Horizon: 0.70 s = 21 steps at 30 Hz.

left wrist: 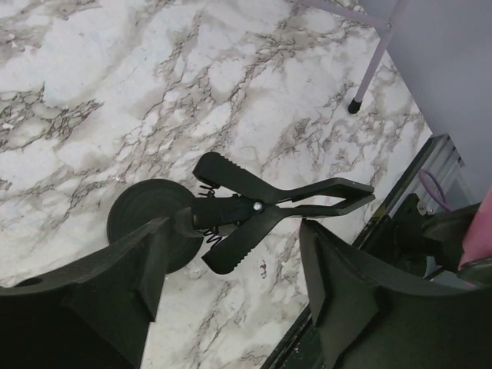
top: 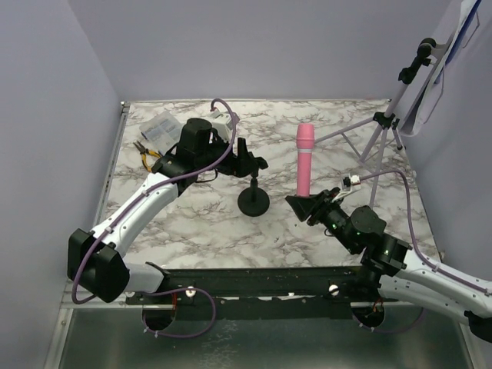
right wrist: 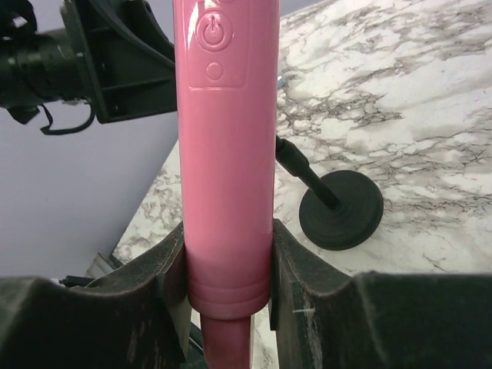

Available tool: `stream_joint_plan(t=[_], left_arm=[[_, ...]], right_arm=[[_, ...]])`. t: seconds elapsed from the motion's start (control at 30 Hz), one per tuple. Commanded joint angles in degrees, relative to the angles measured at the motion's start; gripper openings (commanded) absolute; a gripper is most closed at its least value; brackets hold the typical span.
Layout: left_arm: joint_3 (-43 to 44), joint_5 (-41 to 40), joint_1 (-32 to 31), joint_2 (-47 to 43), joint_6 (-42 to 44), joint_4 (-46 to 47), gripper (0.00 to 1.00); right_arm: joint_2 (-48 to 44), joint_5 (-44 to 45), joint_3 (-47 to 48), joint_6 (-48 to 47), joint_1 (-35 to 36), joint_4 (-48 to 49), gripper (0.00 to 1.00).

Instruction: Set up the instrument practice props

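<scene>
The small black mic stand has its round base (top: 253,203) on the marble and its spring clip (left wrist: 261,206) on top. My left gripper (top: 247,158) (left wrist: 234,257) is open, with its fingers on either side of that clip and apart from it. My right gripper (top: 302,204) (right wrist: 228,261) is shut on the lower body of the pink microphone (top: 304,157) (right wrist: 227,138). It holds the microphone upright, just right of the mic stand. The lavender music stand (top: 430,73) is on its tripod (top: 378,138) at the back right. Sheet-music pages (top: 461,34) rest on its desk.
Orange-handled pliers (top: 146,154) and a clear plastic box (top: 160,128) lie at the back left, behind the left arm. A tripod leg (left wrist: 374,65) reaches onto the marble. Lavender walls close in the table on three sides, and a black rail (top: 254,278) runs along the near edge.
</scene>
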Motion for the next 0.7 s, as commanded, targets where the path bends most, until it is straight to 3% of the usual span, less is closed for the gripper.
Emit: stream_joint_plan(t=[0.0,0.2,0.4,0.57,0.67], left_arm=[[-1.7,2.4,-0.2,-2.3,1.3,2.8,0.63],[-3.7,2.9,-0.9,-5.3,-3.0,4.8,0.30],[-5.4,4.3,-1.8,-7.6,-7.5,6.0,0.17],[-7.6,4.7,-1.8,-11.1,-10.3,5.8,0.19],[-8.9,7.3,-1.9,-12.0,-12.5,5.9,0.37]], right_arm=[[1.3,-2.5,0.6,-1.5,-0.1,3.2,0.00],[1.5,-2.5,-0.4,-0.5,-0.1,4.1,0.00],[2.0,-0.9,-0.2,-1.8,0.0,4.8,0.00],[3.2,-1.5,0.4,-2.3,0.0,4.8,0.00],[3.1,-1.9,-0.5,-0.9,-0.1,4.8,0.00]])
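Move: The mic stand's black clip lies right off the open left fingertips, about 3 cm to the right and 1 cm back, at about their height. The stand's round base is roughly 20 cm below the hand, some 2 cm to its right. The upright pink microphone stands about 15 cm to the right and 9 cm back. From the right hand, which already holds the microphone, the clip is about 10 cm ahead and 11 cm left. Close the left fingers from wide to about a quarter open, pinching the near handle of the clip, and start drawing back towards the robot's base as they close. Carry on back about 4 cm at nearly level height, dragging the stand along by the clip, the wrist tilting only slightly. ##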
